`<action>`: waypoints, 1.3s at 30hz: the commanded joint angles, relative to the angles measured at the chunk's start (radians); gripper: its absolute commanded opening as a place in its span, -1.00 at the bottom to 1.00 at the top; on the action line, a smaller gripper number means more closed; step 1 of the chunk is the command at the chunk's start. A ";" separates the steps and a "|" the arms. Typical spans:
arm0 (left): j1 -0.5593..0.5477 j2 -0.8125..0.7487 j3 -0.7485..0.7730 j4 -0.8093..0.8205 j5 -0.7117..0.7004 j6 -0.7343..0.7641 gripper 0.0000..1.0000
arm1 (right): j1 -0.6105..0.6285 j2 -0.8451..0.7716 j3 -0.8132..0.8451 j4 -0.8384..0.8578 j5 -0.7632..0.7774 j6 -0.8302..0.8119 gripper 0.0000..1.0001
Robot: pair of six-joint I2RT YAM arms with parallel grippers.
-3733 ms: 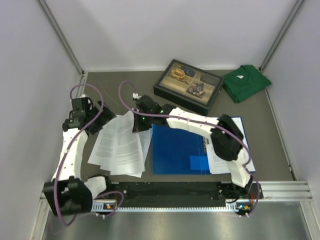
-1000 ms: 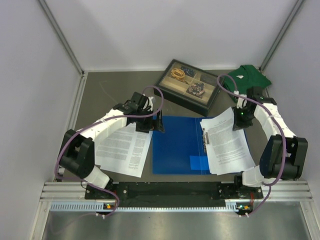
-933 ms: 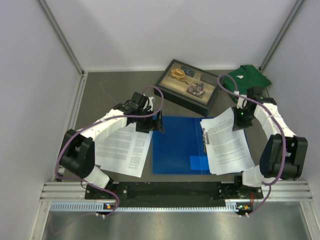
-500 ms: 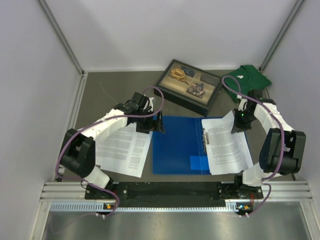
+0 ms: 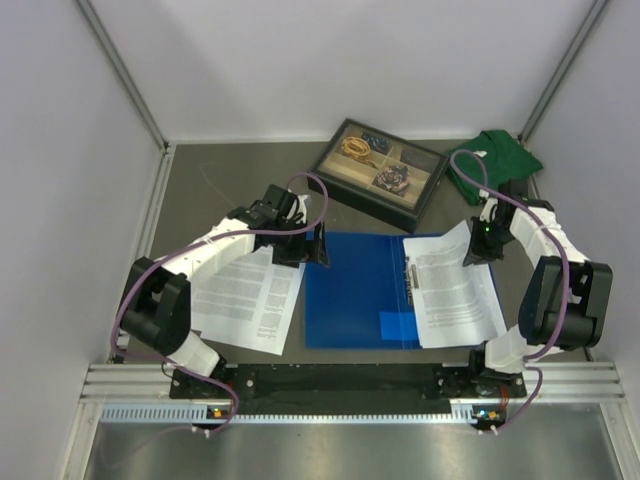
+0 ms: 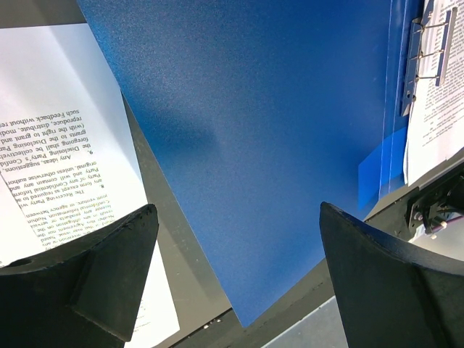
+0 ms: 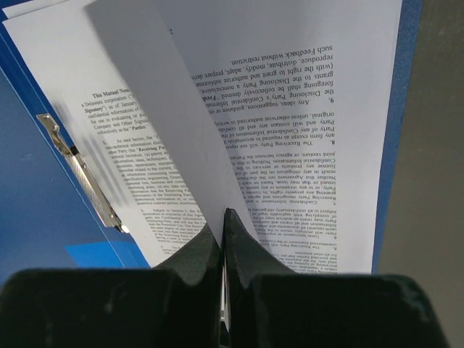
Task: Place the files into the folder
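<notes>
The blue folder (image 5: 355, 290) (image 6: 254, 109) lies open at the table's middle, its metal clip (image 7: 80, 174) along the spine. Some files (image 5: 455, 295) rest on its right half. My right gripper (image 5: 478, 248) (image 7: 223, 214) is shut on the far corner of the top sheet (image 7: 304, 109), which curls up off the sheets below. More files (image 5: 245, 295) (image 6: 58, 145) lie on the table left of the folder. My left gripper (image 5: 312, 247) (image 6: 239, 254) hangs open over the folder's far left corner, holding nothing.
A black-framed compartment tray (image 5: 378, 172) stands behind the folder and a folded green shirt (image 5: 490, 160) lies at the back right. The metal rail (image 5: 350, 385) with both arm bases runs along the near edge. Grey walls close in left, right and behind.
My right gripper has carried its sheet far to the right, onto the folder's right half. The left arm has moved right and down.
</notes>
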 commanded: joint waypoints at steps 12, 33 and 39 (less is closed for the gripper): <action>-0.004 0.001 0.041 0.005 0.026 0.016 0.92 | -0.019 -0.029 -0.011 0.063 -0.043 0.035 -1.00; -0.004 -0.042 0.104 -0.060 -0.032 0.025 0.94 | -0.022 -0.107 0.008 0.036 -0.048 0.018 0.21; 0.027 -0.163 0.133 -0.136 -0.260 0.011 0.96 | -0.015 -0.203 0.217 -0.131 0.119 -0.020 0.98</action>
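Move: My right hand is shut on the right edge of the top sheet. The middle of the sheet lies about 6 cm to its left, 7 cm back and 3 cm below, on the folder's right half. The ring clip is some 17 cm to the left and 4 cm back; the green shirt is about 25 cm straight out and 2 cm to the right. From my open left hand, the sheet is roughly 34 cm to the right, 9 cm back and 6 cm below. Still pinching the sheet's edge, my right hand eases about 1 cm forward and slightly left, low over the folder. Then I spread its fingers wide, letting go of the edge, and lift away some 3.5 cm, nearly straight up. At the very end my empty, open left hand also rises about 3 cm, drifting a little forward and left. ##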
